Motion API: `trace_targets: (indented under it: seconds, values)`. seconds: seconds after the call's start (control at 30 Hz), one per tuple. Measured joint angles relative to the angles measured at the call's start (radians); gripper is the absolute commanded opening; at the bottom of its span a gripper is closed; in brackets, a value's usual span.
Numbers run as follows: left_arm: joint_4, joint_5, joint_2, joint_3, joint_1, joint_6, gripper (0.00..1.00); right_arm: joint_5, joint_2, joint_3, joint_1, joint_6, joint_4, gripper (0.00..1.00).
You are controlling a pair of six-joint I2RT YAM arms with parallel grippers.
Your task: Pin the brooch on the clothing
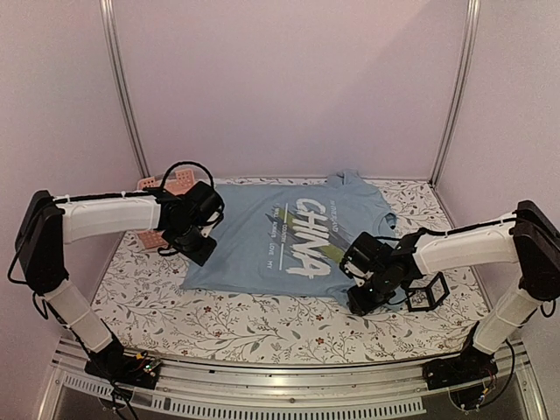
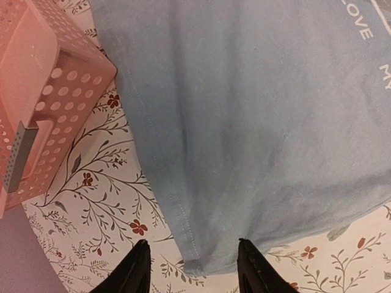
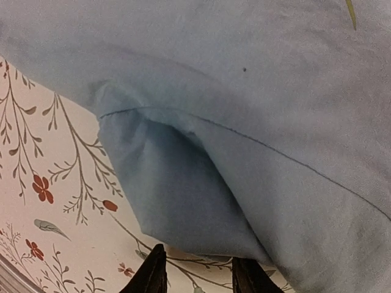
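Note:
The clothing [image 1: 262,236], a light blue T-shirt with white "CHINA" print, lies flat on the floral tablecloth. My left gripper [image 1: 199,249] hovers at the shirt's near-left hem corner. In the left wrist view it [image 2: 191,244] is open, and its black fingertips [image 2: 142,247] straddle that corner of the cloth [image 2: 256,122]. My right gripper [image 1: 360,302] sits at the shirt's right side, over a folded sleeve. In the right wrist view it [image 3: 197,256] is open, its tips just short of the folded edge [image 3: 183,201]. The brooch is out of view.
A pink perforated basket [image 1: 162,188] stands behind the left gripper, close to the shirt's left edge [image 2: 49,91]. A small black open-frame box [image 1: 427,292] sits just right of the right gripper. Pale walls with metal posts close in the table.

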Motion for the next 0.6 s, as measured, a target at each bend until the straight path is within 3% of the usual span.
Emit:
trace_targets:
  seconds: [0.2, 0.4, 0.6]
  values:
    - [0.015, 0.003, 0.005, -0.029, 0.003, -0.022, 0.49, 0.045, 0.033, 0.029, 0.001, 0.016, 0.008, 0.35]
    - [0.014, -0.010, 0.042, -0.034, 0.007, -0.047, 0.49, 0.091, 0.067, 0.060, 0.005, 0.032, 0.003, 0.00]
    - [0.014, -0.016, 0.042, -0.056, 0.012, -0.051, 0.49, 0.057, 0.079, 0.084, 0.014, 0.013, -0.018, 0.00]
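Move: For the right hand, the clothing's sleeve edge lies about 2 cm ahead and 1 cm lower; the black case stands about 15 cm to this hand's right and 4 cm ahead, and the CHINA print some 23 cm ahead and 8 cm left. For the left hand, the clothing's bottom corner is about 8 cm below, 3 cm back and 2 cm left; the pink basket is roughly 19 cm ahead and 10 cm left. Keeping low over the table, the right hand slides about 2 cm forward to the sleeve edge, its half-open fingers shutting fully on the thin cloth near the end of that reach, then eases under 1 cm back and slightly left with them shut. Meanwhile the left hand sinks about 3 cm towards the bottom corner, drifting some 1.5 cm left, its fingers staying about half open and still short of the cloth. ##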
